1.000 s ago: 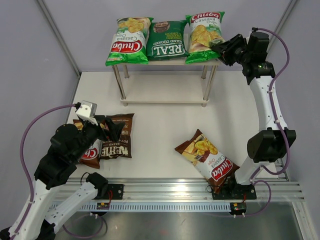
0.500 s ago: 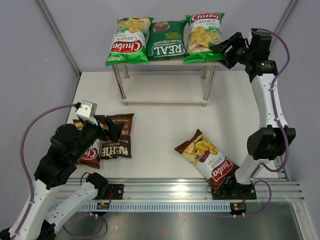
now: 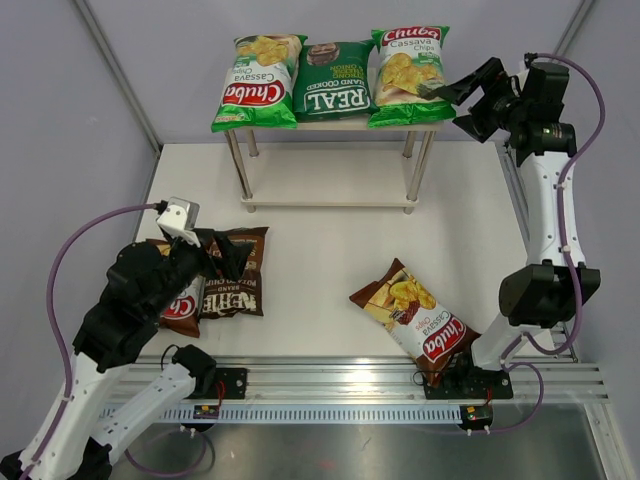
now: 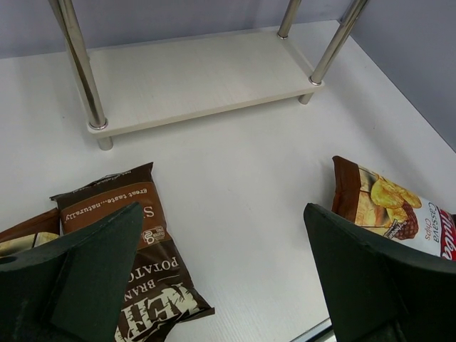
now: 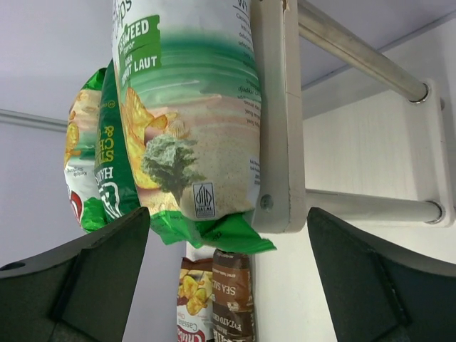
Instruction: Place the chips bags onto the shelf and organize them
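Three chips bags lie in a row on the shelf's top board [image 3: 400,126]: a light-green Chuba [image 3: 255,80], a dark-green REAL [image 3: 335,82] and a second light-green Chuba [image 3: 407,72]. My right gripper [image 3: 470,92] stands open just right of that last bag [image 5: 192,135], holding nothing and apart from it. Over the dark-brown Kettle bag [image 3: 237,290] hovers my left gripper [image 3: 222,258], open and empty. A brown Chuba bag [image 3: 180,305] is partly hidden under that arm. Another brown Chuba bag [image 3: 415,318] lies near the right arm's base. The left wrist view shows the Kettle bag [image 4: 135,249] between the jaws' left side.
The shelf's lower board [image 3: 330,190] is bare, with thin metal legs [image 3: 238,165] at its corners. Grey walls close in at the back and both sides. An aluminium rail [image 3: 340,378] runs along the near table edge.
My right gripper opened wide, let go of the right light-green Chuba bag and drew back to the right; the bag stays on the top board. The left arm barely moved.
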`<action>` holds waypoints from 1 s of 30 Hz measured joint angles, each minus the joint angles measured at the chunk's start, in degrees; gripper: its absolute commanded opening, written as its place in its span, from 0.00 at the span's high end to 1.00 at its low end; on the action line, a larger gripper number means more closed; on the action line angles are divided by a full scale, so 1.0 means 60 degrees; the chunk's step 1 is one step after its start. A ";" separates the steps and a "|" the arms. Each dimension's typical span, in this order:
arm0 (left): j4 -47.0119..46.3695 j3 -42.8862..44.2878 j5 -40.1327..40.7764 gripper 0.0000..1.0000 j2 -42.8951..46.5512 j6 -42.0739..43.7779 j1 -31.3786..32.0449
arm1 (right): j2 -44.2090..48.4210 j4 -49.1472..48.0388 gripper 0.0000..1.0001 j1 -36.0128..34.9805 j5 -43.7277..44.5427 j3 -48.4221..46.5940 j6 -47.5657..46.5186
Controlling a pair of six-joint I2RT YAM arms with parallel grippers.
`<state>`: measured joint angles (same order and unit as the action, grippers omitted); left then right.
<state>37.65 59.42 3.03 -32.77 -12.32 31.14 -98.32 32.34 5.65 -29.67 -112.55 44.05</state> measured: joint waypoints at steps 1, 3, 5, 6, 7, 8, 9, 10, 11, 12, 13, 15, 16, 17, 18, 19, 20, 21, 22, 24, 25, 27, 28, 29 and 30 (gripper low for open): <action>0.0004 0.0000 0.0000 0.01 -0.0025 -0.0033 0.0000 | 0.0091 0.0102 0.01 0.0022 0.0011 0.0040 -0.0113; 0.0011 0.0000 0.0004 0.01 -0.0084 -0.0219 0.0000 | 0.0350 0.0302 0.01 0.0069 0.0095 0.0168 -0.0430; 0.0007 0.0000 0.0015 0.01 -0.0127 -0.0605 0.0000 | 0.0721 0.0470 0.01 0.0091 0.0346 0.0415 -0.0772; -0.0004 -0.0018 0.0025 0.01 -0.0142 -0.0841 0.0000 | 0.1027 0.0579 0.01 0.0109 0.0535 0.0637 -0.0965; -0.0106 -0.0098 0.0025 0.01 -0.0142 -0.1115 0.0000 | 0.1351 0.0656 0.01 0.0138 0.0758 0.0903 -0.1151; -0.0284 -0.0255 0.0011 0.01 -0.0131 -0.1479 0.0000 | 0.1792 0.0696 0.01 0.0157 0.1089 0.1290 -0.1351; -0.0492 -0.0481 -0.0011 0.01 -0.0127 -0.1840 -0.0004 | 0.2382 0.0732 0.01 0.0186 0.1435 0.1778 -0.1534; -0.0783 -0.0816 -0.0087 0.01 -0.0131 -0.2251 -0.0004 | 0.2841 0.0765 0.00 0.0200 0.1679 0.2186 -0.1643; -0.1260 -0.1282 -0.0240 0.01 -0.0127 -0.2685 -0.0011 | 0.3508 0.0714 0.01 0.0215 0.1953 0.2812 -0.1763; -0.1592 -0.1738 -0.0404 0.01 -0.0153 -0.3056 -0.0007 | 0.4240 0.0667 0.00 0.0219 0.2171 0.3457 -0.1851; -0.1985 -0.2262 -0.0579 0.01 -0.0240 -0.3483 0.0011 | 0.4972 0.0586 0.01 0.0229 0.2310 0.4102 -0.1894; -0.2659 -0.3195 -0.0852 0.01 -0.0488 -0.4182 0.0102 | 0.6353 0.0204 0.01 0.0244 0.2441 0.5380 -0.1880; -0.2980 -0.3621 -0.0918 0.01 -0.0710 -0.4535 0.0240 | 0.7100 0.0011 0.01 0.0248 0.2441 0.6073 -0.1825; -0.3410 -0.4014 -0.0962 0.01 -0.0998 -0.4885 0.0433 | 0.7712 -0.0124 0.00 0.0248 0.2437 0.6717 -0.1716; -0.3854 -0.4353 -0.1013 0.01 -0.1249 -0.5173 0.0652 | 0.8273 -0.0248 0.01 0.0248 0.2419 0.7267 -0.1596; -0.4328 -0.4652 -0.1049 0.01 -0.1545 -0.5472 0.0922 | 0.8739 -0.0346 0.00 0.0248 0.2320 0.7766 -0.1428; -0.4790 -0.4892 -0.1111 0.01 -0.1876 -0.5730 0.1162 | 0.9129 -0.0503 0.00 0.0248 0.2106 0.8280 -0.1209; -0.5322 -0.5082 -0.1217 0.01 -0.2222 -0.5978 0.1399 | 0.9413 -0.0699 0.01 0.0248 0.1880 0.8783 -0.1005; -0.5730 -0.5195 -0.1275 0.01 -0.2521 -0.6156 0.1555 | 0.9581 -0.0805 0.00 0.0248 0.1570 0.9256 -0.0794; -0.6965 -0.5515 -0.1461 0.01 -0.3275 -0.6663 0.1876 | 0.9748 -0.0933 0.01 0.0248 0.0907 1.0094 -0.0459; -0.7595 -0.5646 -0.1519 0.01 -0.3665 -0.6892 0.2036 | 0.9817 -0.0911 0.01 0.0248 0.0546 1.0480 -0.0277; -0.8575 -0.5767 -0.1548 0.01 -0.4561 -0.7304 0.2353 | 0.9872 -0.0900 0.00 0.0248 0.0076 1.0928 -0.0036; -0.9052 -0.5767 -0.1563 0.01 -0.5042 -0.7486 0.2546 | 0.9978 -0.0867 0.00 0.0248 -0.0127 1.1067 0.0080; -0.9409 -0.5767 -0.1559 0.01 -0.5428 -0.7595 0.2707 | 1.0112 -0.0816 0.01 0.0248 -0.0299 1.1111 0.0168; -0.9781 -0.5767 -0.1559 0.01 -0.5898 -0.7737 0.2885 | 1.0298 -0.0809 0.01 0.0248 -0.0466 1.1107 0.0240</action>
<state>-21.04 24.82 -6.33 -68.16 -58.74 48.45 -36.53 27.49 7.14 -32.47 -45.91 45.50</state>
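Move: The brown Cassava bag lies on the table about 36 cm to my left hand's right, 7 cm nearer my base and 31 cm below. The brown potato bag sits almost under that hand, some 3 cm ahead, 3 cm left and 31 cm below. From my right hand, up by the shelf, the brown Cassava bag is about 36 cm back, 6 cm left and 37 cm below; the Cassava bag just shelved is 5 cm ahead, 7 cm left and slightly below. I draw my open right hand straight back off the shelved Cassava bag, some 24 cm, easing right and then left again and dropping in the second half, towards the brown Cassava bag. Meanwhile I swoop my left hand, still wide open, about 20 cm down and nearly as far right towards that bag's left corner, swinging the fingers round to point rightwards and dipping. ##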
